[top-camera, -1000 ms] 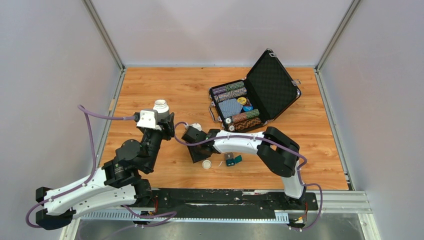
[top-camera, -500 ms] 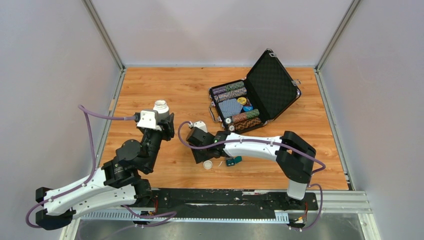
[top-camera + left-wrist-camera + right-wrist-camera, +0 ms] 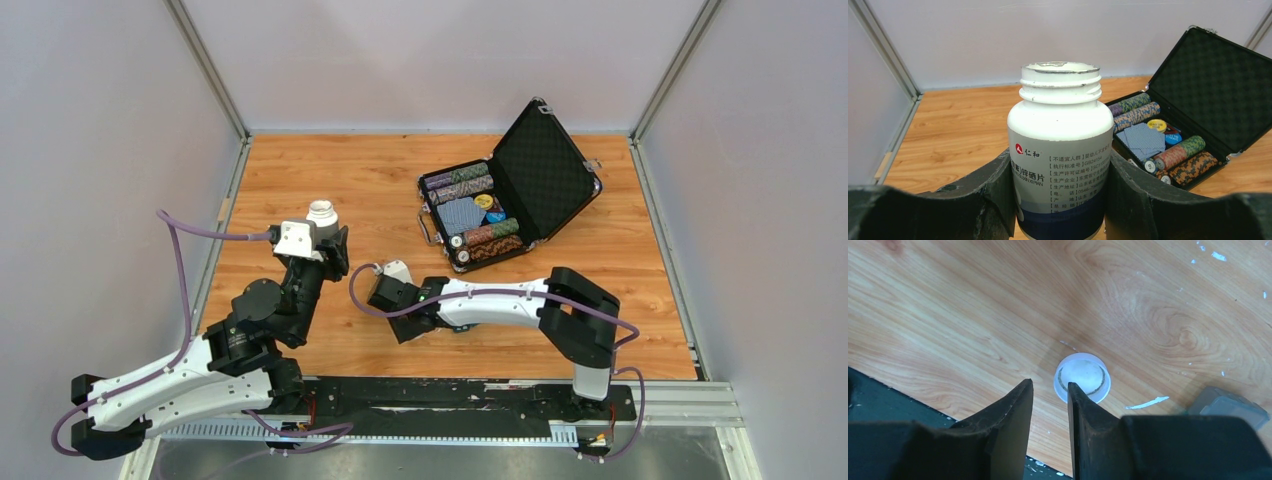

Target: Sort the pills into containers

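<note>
My left gripper (image 3: 322, 243) is shut on a white pill bottle (image 3: 1060, 150) with a printed label; it stands upright and its mouth is uncapped. The bottle's white cap (image 3: 1082, 377) lies inside-up on the wood near the front edge. My right gripper (image 3: 1049, 385) hangs low over the wood with a narrow empty gap between its fingers; the right fingertip (image 3: 1073, 390) overlaps the cap's rim. In the top view the right gripper (image 3: 408, 327) covers the cap. A small grey-teal container (image 3: 1228, 404) lies to the right of the cap. No pills show.
An open black case (image 3: 512, 195) of poker chips and cards stands at the back right and also shows in the left wrist view (image 3: 1173, 145). White flakes (image 3: 1147, 402) litter the wood. The black base rail (image 3: 450, 395) runs along the near edge.
My right arm has shifted slightly toward the near edge, still low over the wood, hiding the cap and the teal box in the top view. The left arm and bottle have stayed still.
</note>
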Robot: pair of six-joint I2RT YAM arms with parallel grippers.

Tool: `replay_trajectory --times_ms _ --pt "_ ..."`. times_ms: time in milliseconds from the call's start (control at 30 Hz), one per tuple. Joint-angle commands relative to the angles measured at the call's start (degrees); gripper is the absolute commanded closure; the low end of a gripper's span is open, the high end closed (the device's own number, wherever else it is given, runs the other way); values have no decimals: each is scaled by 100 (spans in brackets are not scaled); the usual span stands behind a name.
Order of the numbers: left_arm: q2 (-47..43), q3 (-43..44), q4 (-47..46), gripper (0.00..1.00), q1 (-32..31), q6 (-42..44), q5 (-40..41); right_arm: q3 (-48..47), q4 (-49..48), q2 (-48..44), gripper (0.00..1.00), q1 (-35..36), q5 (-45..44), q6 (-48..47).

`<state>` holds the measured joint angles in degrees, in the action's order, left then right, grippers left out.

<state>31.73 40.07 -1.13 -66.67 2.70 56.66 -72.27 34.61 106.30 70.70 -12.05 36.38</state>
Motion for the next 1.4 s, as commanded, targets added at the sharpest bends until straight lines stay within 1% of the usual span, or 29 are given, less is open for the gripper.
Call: replay_trajectory --times_ms 0,100,133,167,267,300,367,467,500,567,600,633,667,733,867,1000,1200,1300,1367 --pt "19 146 -291 100 -12 -77 55 -46 34 198 68 -3 -158 84" --pt "18 149 -292 100 -12 -77 55 -79 22 332 72 -3 -150 51" --pt "18 145 -290 100 -17 -77 51 -97 20 360 74 -3 -160 32" --pt "18 142 -291 100 -14 -77 54 -110 19 384 79 -3 -175 35" --pt "18 141 -282 100 -17 -77 60 -129 -32 354 99 -16 -172 10" --pt "18 145 -283 100 -14 -77 62 -125 -75 330 100 -31 -151 -15" --pt "18 149 -272 100 -13 -77 64 -59 -244 192 100 -143 77 -86" --pt "18 150 -265 100 -12 -77 62 222 -820 -109 100 -450 959 -245" --pt "18 154 -265 100 -12 -77 63 335 -1045 -217 100 -584 1387 -296" --pt "11 162 -259 100 -12 -77 63 542 -1535 -363 100 -900 2508 -366" --pt "10 166 -257 100 -12 -77 59 645 -1791 -387 100 -1095 2858 -376" --pt "14 162 -261 100 -12 -77 57 746 -2126 -374 100 -1274 3653 -376" --pt "16 155 -286 100 -12 -68 62 817 -2433 -317 100 -1461 4148 -326" --pt "35 147 -333 100 -12 -40 68 827 -2823 -131 100 -1734 4969 -245" --pt "106 150 -336 100 -12 -8 104 677 -3381 290 100 -2055 6054 9" --pt "127 150 -339 100 -12 0 121 455 -3952 872 100 -2217 6859 491" --pt "128 150 -316 100 -12 11 146 329 -4457 1357 100 -2251 7284 973" --pt "124 154 -310 100 -12 7 152 436 -5122 1573 100 -2339 7671 1487" --pt "131 153 -307 100 -12 3 148 437 -5338 1747 100 -2389 7804 1674"
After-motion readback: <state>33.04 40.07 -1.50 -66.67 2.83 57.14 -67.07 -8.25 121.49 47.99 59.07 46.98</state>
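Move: The bottle cap lies open side up just below the right fingers, its middle about 2 cm to their right, 1 cm ahead and 2 cm down, so its left rim lies between them. From the right hand, a white scrap lies 7 cm right and 1 cm ahead, and the grey-and-teal container about 11 cm right and 3 cm ahead. From the left hand, still holding the open bottle, the cap is roughly 13 cm right, 6 cm back and 32 cm below. The right fingers pinch the cap by its left rim, one finger inside and one outside: the hand sinks about 1.5 cm over it, shuts fully, then rises some 4.5 cm while going forward and left. It carries on left with the cap, easing back and slightly down, about 6 cm left in all, while the wrist swings roughly 65 degrees so the fingers point mostly left instead of down. ##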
